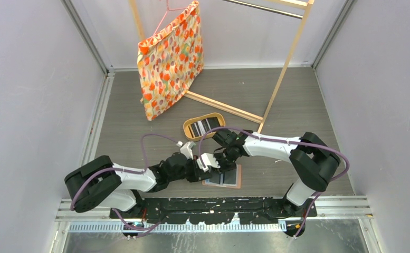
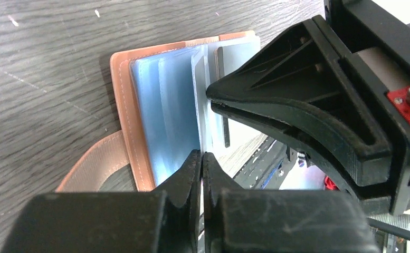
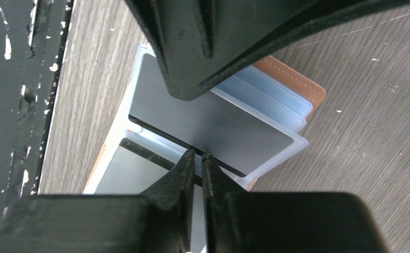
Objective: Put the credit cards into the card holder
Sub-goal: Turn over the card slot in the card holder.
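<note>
The salmon-tan card holder (image 1: 230, 179) (image 2: 122, 105) (image 3: 293, 79) lies open on the table in front of the arm bases, its light-blue pockets fanned out. My left gripper (image 1: 210, 175) (image 2: 202, 154) is shut on the edge of one clear pocket, holding it upright. A grey credit card (image 3: 208, 124) with a black stripe sits in that pocket. My right gripper (image 1: 225, 158) (image 3: 198, 154) stands at the card's striped edge, jaws parted by a narrow slit. Another grey card (image 3: 129, 176) lies in a lower pocket. More credit cards (image 1: 202, 126) rest in the oval tray.
The oval wooden tray (image 1: 188, 128) stands just beyond both grippers. Behind it a flowered bag (image 1: 171, 58) hangs from a wooden frame (image 1: 276, 89). The two grippers crowd tip to tip over the card holder. The black base rail (image 3: 23, 105) runs close beside it.
</note>
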`<action>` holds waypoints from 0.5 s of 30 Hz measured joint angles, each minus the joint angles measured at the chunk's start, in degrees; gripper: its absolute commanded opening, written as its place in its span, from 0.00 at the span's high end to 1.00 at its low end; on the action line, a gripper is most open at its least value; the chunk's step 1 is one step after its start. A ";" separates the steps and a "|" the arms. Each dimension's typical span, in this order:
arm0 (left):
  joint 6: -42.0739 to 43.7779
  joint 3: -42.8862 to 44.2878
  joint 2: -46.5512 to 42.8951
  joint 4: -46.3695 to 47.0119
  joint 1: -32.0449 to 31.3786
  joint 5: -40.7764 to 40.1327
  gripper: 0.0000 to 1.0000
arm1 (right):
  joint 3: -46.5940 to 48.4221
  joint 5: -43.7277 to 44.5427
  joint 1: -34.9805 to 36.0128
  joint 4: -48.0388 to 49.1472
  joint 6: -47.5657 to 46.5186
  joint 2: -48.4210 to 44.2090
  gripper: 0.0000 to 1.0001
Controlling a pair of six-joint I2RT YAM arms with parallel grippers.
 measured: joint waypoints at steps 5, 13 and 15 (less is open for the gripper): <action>-0.20 0.81 0.72 0.04 0.00 0.07 1.00 | 2.54 -0.76 -0.24 -6.05 -0.09 -1.03 0.67; 0.83 3.04 -3.04 -6.36 0.00 -0.44 0.99 | 6.78 -7.26 -7.23 -19.91 -4.98 -8.52 0.67; 1.62 4.11 -4.76 -8.94 0.00 -0.61 1.00 | 7.74 -9.62 -10.78 -22.91 -5.84 -11.06 0.67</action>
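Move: Between your left fingertips is the card slot's raised edge; its middle lies about 2 cm to the right and 1 cm ahead, slightly below. The open card holder's middle is some 3 cm right and 4 cm below the left hand, its strap about 6 cm left and 1 cm back; the card tray sits 17 cm ahead, 2 cm left. From the right hand, the card slot's middle is about 2 cm left and 2 cm back, about level in height. Keep the left gripper's pinch on the edge of the card slot while you take the right gripper clear of it: open the right fingers to about a third and raise them some 8 cm, veering about 4 cm to the right. Once the right hand is well on its way up, lift the left hand, still gripping, by about 2 cm. ##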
